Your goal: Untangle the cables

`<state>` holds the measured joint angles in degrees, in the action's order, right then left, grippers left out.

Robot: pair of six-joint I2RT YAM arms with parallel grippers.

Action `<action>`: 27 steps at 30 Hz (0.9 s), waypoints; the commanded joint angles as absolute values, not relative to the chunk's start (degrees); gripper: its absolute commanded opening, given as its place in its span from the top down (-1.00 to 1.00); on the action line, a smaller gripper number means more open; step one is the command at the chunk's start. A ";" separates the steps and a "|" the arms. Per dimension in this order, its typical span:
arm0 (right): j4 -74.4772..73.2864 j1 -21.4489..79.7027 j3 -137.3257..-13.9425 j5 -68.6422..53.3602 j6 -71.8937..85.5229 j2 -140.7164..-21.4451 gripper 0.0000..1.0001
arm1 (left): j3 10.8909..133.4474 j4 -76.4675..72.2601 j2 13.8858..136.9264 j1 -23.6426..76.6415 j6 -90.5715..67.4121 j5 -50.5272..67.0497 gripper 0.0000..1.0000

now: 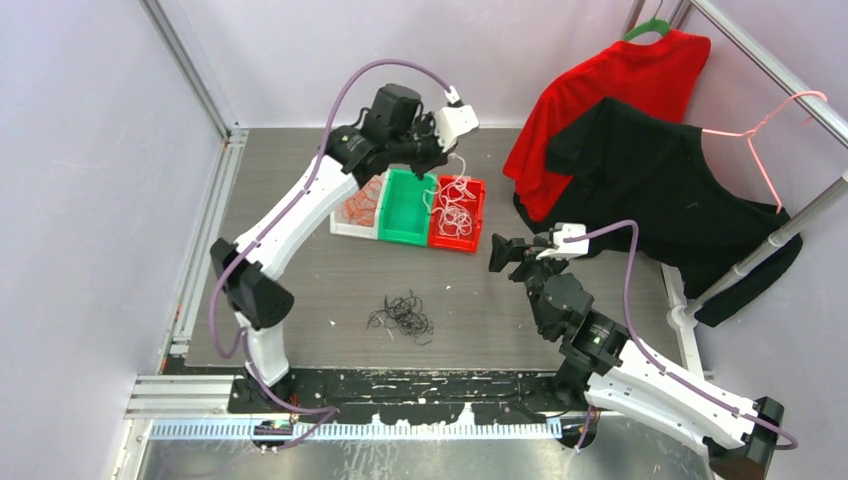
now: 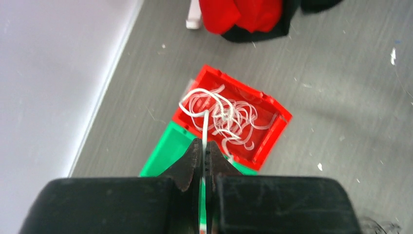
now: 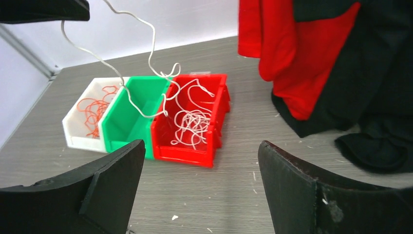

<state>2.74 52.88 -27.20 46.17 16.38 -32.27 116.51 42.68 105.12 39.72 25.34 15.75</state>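
A tangle of white cables (image 2: 229, 117) lies in the red bin (image 1: 470, 238). My left gripper (image 2: 205, 146) hovers above that bin, shut on one white strand (image 2: 205, 124) that trails down into the tangle. In the right wrist view the same strand (image 3: 146, 44) hangs in loops over the green bin (image 3: 129, 114). Orange cables (image 1: 360, 205) fill the white bin (image 3: 73, 139). A clump of black cables (image 1: 402, 316) rests on the table in front of the bins. My right gripper (image 1: 503, 258) stands open and holds nothing, right of the bins, well above the table (image 3: 200, 161).
A red shirt (image 1: 610, 90) and a black shirt (image 1: 660, 190) hang on a rack at the right, the black one draping onto the table. The rack's pole (image 1: 760, 250) slants down at the far right. An aluminium frame rail (image 1: 205, 230) runs along the left edge.
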 commanded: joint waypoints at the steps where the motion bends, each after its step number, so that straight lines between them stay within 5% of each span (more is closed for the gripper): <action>1: 1.61 52.78 -27.17 51.86 16.34 -30.93 -0.81 | 124.92 38.16 110.22 40.36 24.87 14.76 1.00; 11: -0.06 52.64 -25.83 51.96 16.01 -27.97 -0.80 | 130.13 35.94 120.35 40.75 27.86 9.49 1.00; 27: -1.87 51.62 -25.29 51.64 19.71 -30.11 -0.81 | 121.21 37.76 121.30 43.32 23.85 4.63 1.00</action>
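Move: The left hand holds the white cable up; the red box it is bound for has its middle about 7 cm ahead, 8 cm right and 28 cm below. Beneath that hand lies the green box, 7 cm ahead and 3 cm left, with the white box 14 cm left and 8 cm ahead; the black cables lie about 14 cm back, 4 cm left. From the right hand the red box is roughly 21 cm ahead, 8 cm left and 21 cm below. Keeping its fingers shut on the white cable, the left hand swings on forward and to the right almost level towards the red box, then sinks steeply, about 11 cm down in all with some 6 cm forward and 4 cm right, rolling about 10 degrees so its left side rises. The empty right hand, fingers wide open, eases some 3 cm right, away from the boxes, and a couple of centimetres down. ##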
